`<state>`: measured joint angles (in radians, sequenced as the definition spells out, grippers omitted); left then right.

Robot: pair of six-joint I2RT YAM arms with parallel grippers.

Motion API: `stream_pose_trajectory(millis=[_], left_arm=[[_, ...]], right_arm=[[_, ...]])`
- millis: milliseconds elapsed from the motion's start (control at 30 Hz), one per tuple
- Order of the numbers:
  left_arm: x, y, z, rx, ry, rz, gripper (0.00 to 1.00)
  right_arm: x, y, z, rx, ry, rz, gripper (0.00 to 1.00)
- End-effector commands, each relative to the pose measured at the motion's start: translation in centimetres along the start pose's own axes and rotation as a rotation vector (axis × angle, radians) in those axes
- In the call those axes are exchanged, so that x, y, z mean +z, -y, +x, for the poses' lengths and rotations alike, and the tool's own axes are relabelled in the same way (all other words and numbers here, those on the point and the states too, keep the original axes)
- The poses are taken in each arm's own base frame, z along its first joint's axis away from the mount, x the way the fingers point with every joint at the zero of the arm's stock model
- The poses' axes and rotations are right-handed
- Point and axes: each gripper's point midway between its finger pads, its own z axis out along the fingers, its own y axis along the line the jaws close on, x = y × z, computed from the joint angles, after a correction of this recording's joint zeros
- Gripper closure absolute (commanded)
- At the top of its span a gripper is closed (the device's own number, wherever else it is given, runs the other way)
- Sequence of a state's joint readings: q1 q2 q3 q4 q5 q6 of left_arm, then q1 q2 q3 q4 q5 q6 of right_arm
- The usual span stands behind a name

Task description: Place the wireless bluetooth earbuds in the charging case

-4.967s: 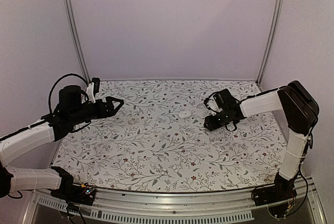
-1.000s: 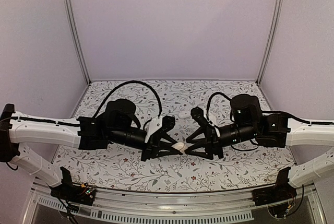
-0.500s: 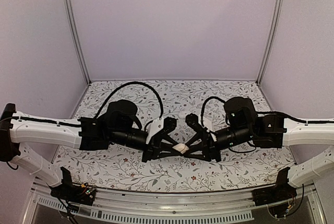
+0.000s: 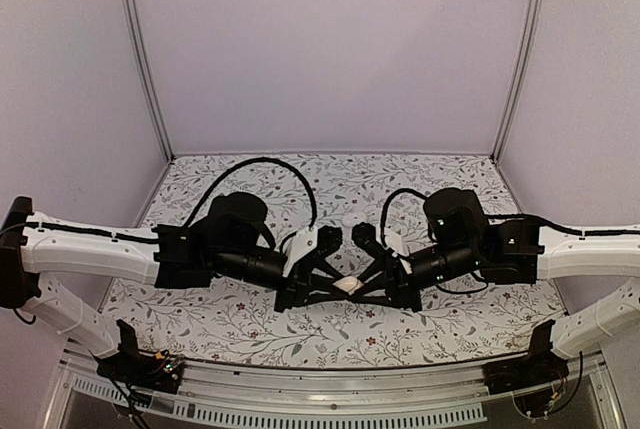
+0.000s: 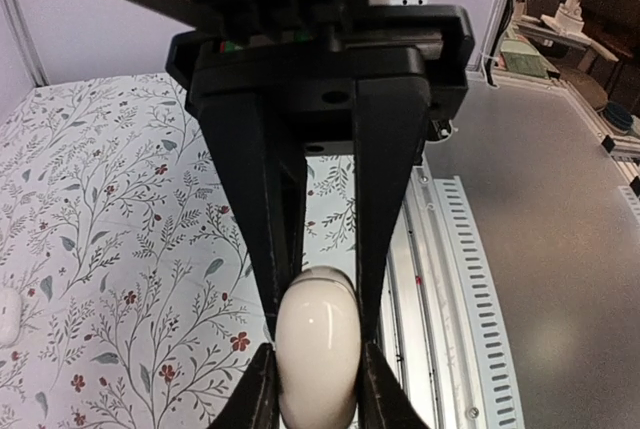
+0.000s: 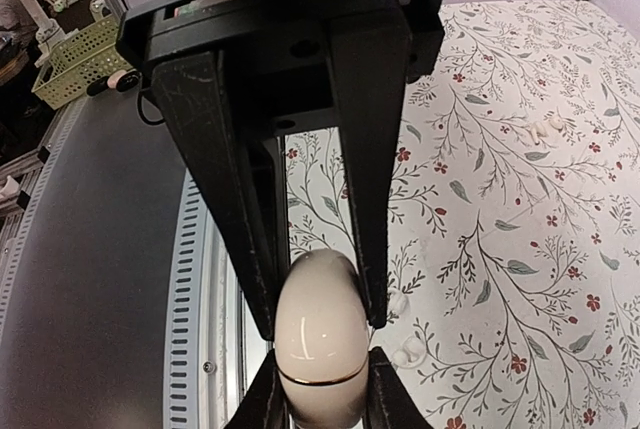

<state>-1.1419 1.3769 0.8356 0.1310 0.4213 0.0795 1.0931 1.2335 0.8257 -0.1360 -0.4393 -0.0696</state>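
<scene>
The charging case (image 4: pixel 347 284), a glossy white pebble with a thin seam line (image 6: pixel 320 381), hangs above the floral cloth near the table's front middle. My left gripper (image 4: pixel 339 287) is shut on one end of it (image 5: pixel 318 389). My right gripper (image 4: pixel 358 283) is shut on the opposite end (image 6: pixel 322 401). The two pairs of black fingers interlock around the case, which looks closed. One small white earbud (image 6: pixel 409 350) lies on the cloth just right of the case in the right wrist view. Another earbud (image 6: pixel 545 127) lies farther off.
The ridged metal rail (image 4: pixel 320 401) runs along the table's near edge, right under the held case. Both arms stretch inward from the sides, cables looping above them. Purple walls close the back and sides. A green basket (image 6: pixel 85 54) stands off the table.
My right gripper slid left up to the case and its jaws closed on the free end. The left gripper had already moved in and closed on the other end.
</scene>
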Motion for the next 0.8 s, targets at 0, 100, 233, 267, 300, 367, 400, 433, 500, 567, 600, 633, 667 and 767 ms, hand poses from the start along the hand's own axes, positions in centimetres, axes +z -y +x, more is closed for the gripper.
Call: stream_pose_trajectory(millis=[0, 100, 233, 267, 300, 367, 400, 433, 500, 567, 600, 633, 667, 767], left_arm=[[0.3, 0.7, -1.5, 0.027, 0.029, 0.014, 1.00], [0.2, 0.4, -1.3, 0.017, 0.021, -0.002, 0.86], [-0.4, -0.6, -0.7, 0.009, 0.020, -0.076, 0.61], [-0.7, -0.9, -0.8, 0.006, 0.027, -0.089, 0.58], [-0.9, -1.0, -0.7, 0.004, 0.031, -0.101, 0.53], [-1.3, -1.2, -1.0, 0.014, 0.049, -0.121, 0.43], [-1.6, -1.2, -1.1, 0.015, 0.056, -0.130, 0.35], [-1.8, -1.2, -1.4, 0.019, 0.072, -0.137, 0.26], [-2.3, -1.2, -1.8, 0.020, 0.104, -0.148, 0.02], [-2.7, -1.0, -2.4, 0.024, 0.138, -0.141, 0.00], [-2.9, -0.9, -2.8, 0.026, 0.155, -0.139, 0.00], [-3.0, -0.8, -3.1, 0.025, 0.172, -0.140, 0.00], [-3.2, -0.7, -3.5, 0.027, 0.196, -0.137, 0.00], [-3.3, 0.6, -3.6, 0.066, 0.211, -0.071, 0.00]], right_arm=[[-0.1, -0.3, -1.1, -0.017, 0.011, -0.003, 0.85], [-0.3, -0.4, -1.2, -0.025, 0.013, -0.004, 0.94], [-0.9, -0.6, -1.6, -0.036, 0.052, 0.000, 1.00], [-1.1, -0.7, -1.8, -0.038, 0.065, 0.002, 1.00], [-1.2, -0.6, -1.8, -0.040, 0.071, 0.006, 1.00], [-1.6, -0.7, -1.9, -0.048, 0.087, 0.010, 1.00], [-1.6, -0.7, -1.9, -0.051, 0.089, 0.012, 1.00], [-1.8, -0.7, -2.0, -0.055, 0.093, 0.014, 1.00], [-1.9, -0.7, -2.0, -0.064, 0.093, 0.020, 1.00], [-1.9, -0.6, -1.9, -0.072, 0.090, 0.027, 1.00], [-2.0, -0.6, -1.9, -0.081, 0.091, 0.031, 1.00], [-2.1, -0.5, -1.9, -0.087, 0.091, 0.037, 1.00], [-2.2, -0.5, -1.9, -0.092, 0.094, 0.043, 1.00], [-2.5, -0.3, -2.0, -0.110, 0.104, 0.061, 1.00]])
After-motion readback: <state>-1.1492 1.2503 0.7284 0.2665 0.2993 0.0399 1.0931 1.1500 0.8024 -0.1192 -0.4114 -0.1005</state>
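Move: The charging case is held end to end between both grippers, its middle about 2 cm right of the left hand and level with it in reach and height. From the right hand it lies about 2 cm left, likewise level. A white oval piece lies on the table some 30 cm ahead of the left hand, 4 cm right of it and about 19 cm below. Open the left gripper wide to let go of the charging case, then draw it up about 3 cm and back to the left about 2 cm, edging a little forward while its fingertips tilt up slightly. Keep the right gripper pinched on the case's other end and lift it about 2 cm, easing a little right, away from the left fingers. ##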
